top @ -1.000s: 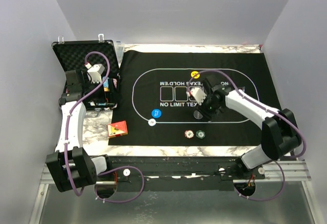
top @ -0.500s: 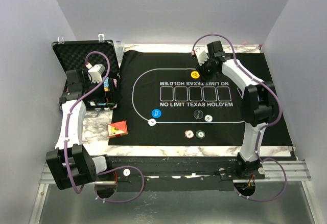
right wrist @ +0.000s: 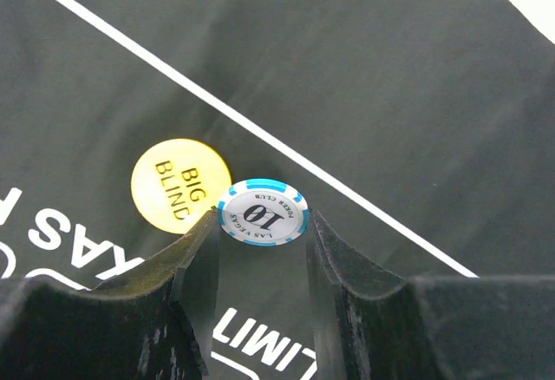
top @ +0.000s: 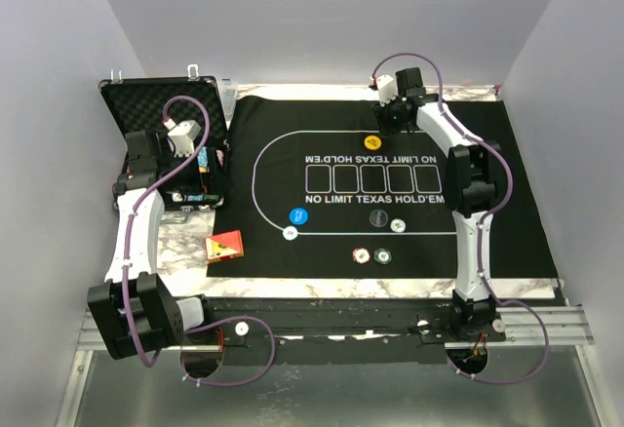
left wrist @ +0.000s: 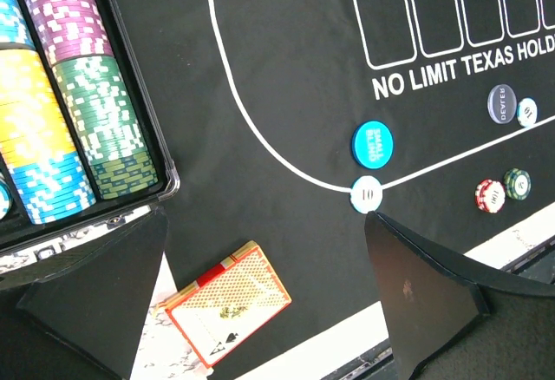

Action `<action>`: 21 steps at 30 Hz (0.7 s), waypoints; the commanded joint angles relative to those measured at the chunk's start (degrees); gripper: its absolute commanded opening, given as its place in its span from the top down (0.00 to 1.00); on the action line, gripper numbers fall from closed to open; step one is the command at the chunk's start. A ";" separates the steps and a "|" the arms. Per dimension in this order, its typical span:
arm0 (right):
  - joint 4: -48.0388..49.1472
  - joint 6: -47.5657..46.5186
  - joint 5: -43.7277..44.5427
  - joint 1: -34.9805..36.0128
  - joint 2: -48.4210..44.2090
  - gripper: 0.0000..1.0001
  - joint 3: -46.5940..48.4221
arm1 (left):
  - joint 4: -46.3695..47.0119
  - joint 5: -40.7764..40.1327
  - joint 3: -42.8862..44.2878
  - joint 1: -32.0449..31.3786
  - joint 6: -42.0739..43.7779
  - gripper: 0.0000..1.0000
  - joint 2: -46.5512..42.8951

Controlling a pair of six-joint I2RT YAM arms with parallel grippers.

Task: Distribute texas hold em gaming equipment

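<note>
My right gripper (right wrist: 262, 224) is shut on a white-and-blue poker chip (right wrist: 262, 212) marked 10, held above the mat just beside the yellow BIG BLIND button (right wrist: 178, 182). In the top view this gripper (top: 395, 115) hangs over the mat's far side near the yellow button (top: 371, 141). My left gripper (left wrist: 266, 217) is open and empty by the open black case. On the mat lie a blue button (top: 298, 216), a white chip (top: 289, 234), a black dealer button (top: 378, 217) with a white chip (top: 397, 224), a red chip (top: 361, 254) and a green chip (top: 383, 254).
The open black case (top: 166, 105) stands at the far left, with rows of stacked chips (left wrist: 95, 120) inside. The black felt mat (top: 507, 154) covers most of the marble table. The card box (top: 224, 246) lies on the mat's near left corner.
My right arm has swung from the mat's middle to its far side by the yellow button, the chip still in its fingers. The left arm has stayed put.
</note>
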 commanded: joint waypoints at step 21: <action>-3.65 0.57 -4.46 -1.62 -1.78 0.29 4.83 | -0.86 0.96 2.64 -0.16 0.10 0.01 1.07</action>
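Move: The right hand holds the white 10 chip between its fingertips; the bare mat it goes to, just inside the oval's far white line, lies about 1 cm ahead, 1 cm right and 3 cm below. The yellow big blind button is some 5 cm left and 1 cm back of the hand, the word LIMIT roughly 6 cm back and 2 cm right. From the left hand that spot is about 23 cm ahead, 45 cm right and 14 cm below. Still pinching the white 10 chip, the right hand eases about 1.5 cm forward and 1 cm right, clear of the big blind button and closer to the oval's far line, then sinks some 2.5 cm to the mat. There it stays low with almost no turn of the wrist and spreads its fingers from under half open to about two-thirds, letting go of the chip, with the left fingertip opening out against the near side of the yellow button. ##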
